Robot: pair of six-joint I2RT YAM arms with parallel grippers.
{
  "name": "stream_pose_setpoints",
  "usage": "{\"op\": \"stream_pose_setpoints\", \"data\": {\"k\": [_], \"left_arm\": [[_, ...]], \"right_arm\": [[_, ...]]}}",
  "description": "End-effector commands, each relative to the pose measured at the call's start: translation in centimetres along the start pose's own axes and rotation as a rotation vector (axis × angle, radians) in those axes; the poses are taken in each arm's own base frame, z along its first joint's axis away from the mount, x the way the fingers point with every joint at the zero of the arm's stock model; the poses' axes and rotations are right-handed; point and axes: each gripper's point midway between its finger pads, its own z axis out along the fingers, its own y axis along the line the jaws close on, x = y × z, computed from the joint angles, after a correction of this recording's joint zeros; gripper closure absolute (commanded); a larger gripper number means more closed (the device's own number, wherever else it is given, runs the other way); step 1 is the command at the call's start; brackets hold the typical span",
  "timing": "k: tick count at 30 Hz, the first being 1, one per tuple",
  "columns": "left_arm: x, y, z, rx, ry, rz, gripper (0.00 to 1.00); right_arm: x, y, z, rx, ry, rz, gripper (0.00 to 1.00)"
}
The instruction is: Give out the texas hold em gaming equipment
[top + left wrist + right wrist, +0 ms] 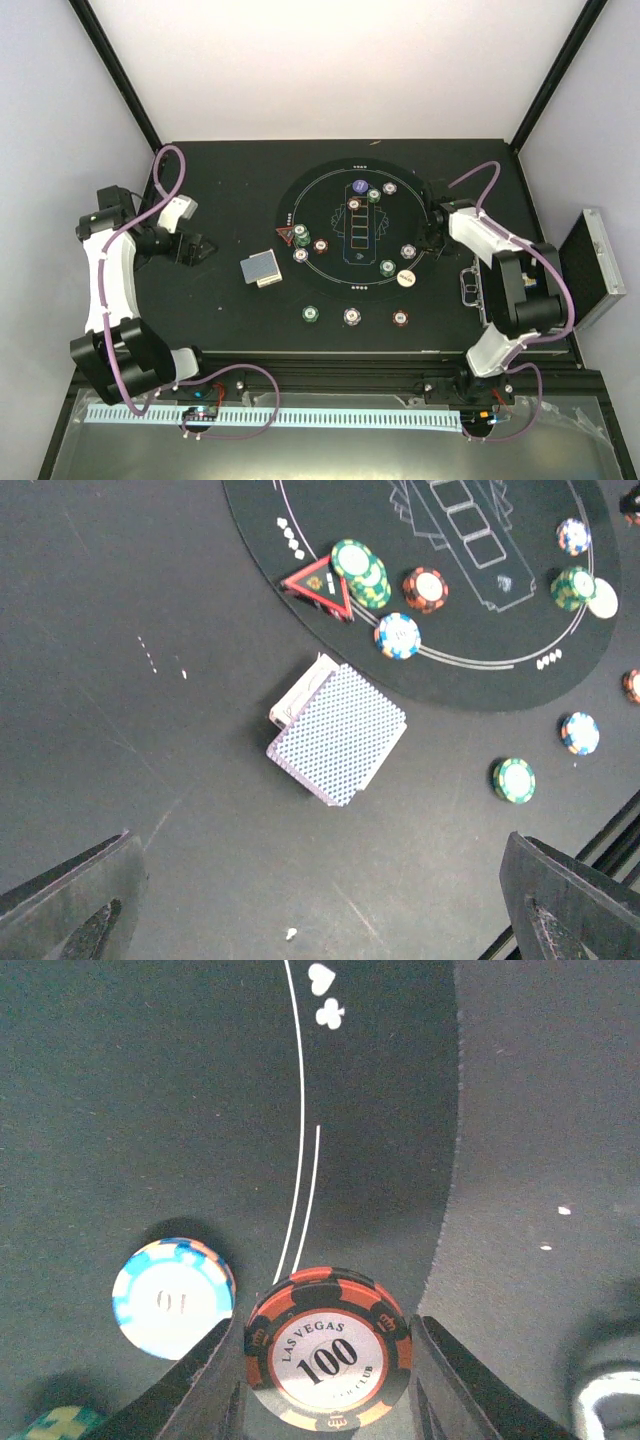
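Note:
A red-and-black poker chip [328,1350] marked 100 sits between the fingers of my right gripper [328,1360], which is shut on it just above the round black mat [330,215] near its right edge. A blue-white chip [172,1296] lies just to its left. In the top view the held chip is hidden under the right gripper [432,236]. The deck of grey-blue-backed cards [340,732] lies left of the mat. My left gripper [320,920] hangs open and empty, on the near side of the deck in its wrist view. A red triangle marker [320,585] and stacked green chips [360,570] sit at the mat's left edge.
More chips ring the mat; a green chip [311,315], a purple-white chip [352,317] and a red chip [401,319] lie in a row below it. A white button [406,277] and a blue button [359,187] rest on the mat. The silver case [590,265] stands at the right edge.

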Motion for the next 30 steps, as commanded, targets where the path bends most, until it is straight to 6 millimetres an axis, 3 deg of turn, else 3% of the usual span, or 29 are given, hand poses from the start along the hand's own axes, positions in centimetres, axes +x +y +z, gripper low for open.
{"op": "stream_pose_setpoints", "data": {"k": [1, 4, 9, 14, 20, 25, 30], "left_arm": [[1.4, -0.1, 1.2, 0.007, 0.059, 0.088, 0.01], [2.5, 0.0, 2.4, -0.001, 0.109, 0.138, 0.01], [4.4, -0.6, 4.3, 0.015, 0.196, 0.249, 0.01], [5.3, -0.4, 6.3, 0.016, 0.281, 0.348, 0.01], [5.5, -2.0, 7.7, 0.057, 0.307, 0.471, 0.01], [6.4, -2.7, 9.9, 0.037, 0.35, 0.569, 0.01], [6.7, -2.5, 11.9, 0.008, 0.396, 0.637, 0.01]], "right_arm": [[-1.0, 0.8, 1.9, -0.036, 0.005, 0.002, 0.8], [-0.7, 0.6, 3.3, -0.021, 0.029, 0.003, 0.75], [-0.7, 0.7, 3.7, -0.027, 0.038, 0.006, 0.51], [-1.8, 1.1, 1.1, -0.066, -0.022, 0.02, 0.25], [-1.5, 2.7, -3.3, -0.15, -0.109, -0.002, 0.23], [2.7, 6.7, -6.1, -0.24, -0.18, -0.092, 0.18], [8.8, 9.4, -5.9, -0.352, -0.213, -0.12, 0.15]]}}
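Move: The right hand holds a red chip; its landing spot on the felt is about 5 cm below and 1 cm ahead. A blue chip lies about 4 cm to the left of that spot, level with it. From the hand, the green chip lies 3 cm back, 8 cm left, the white dealer button 6 cm back, 4 cm left. From the empty left hand the card deck lies some 5 cm ahead, 11 cm right, 20 cm below; the red triangle is 9 cm beyond the deck and 6 cm farther right. Straight down about 4 cm, the right hand sets the held red chip onto the felt beside the blue chip, opens to let go, rises roughly 10 cm, then swings left and back across the chips, still opening. Meanwhile the wide-open left hand sinks and swings right towards the card deck, turning clockwise and steepening its fingers, without reaching the cards. ##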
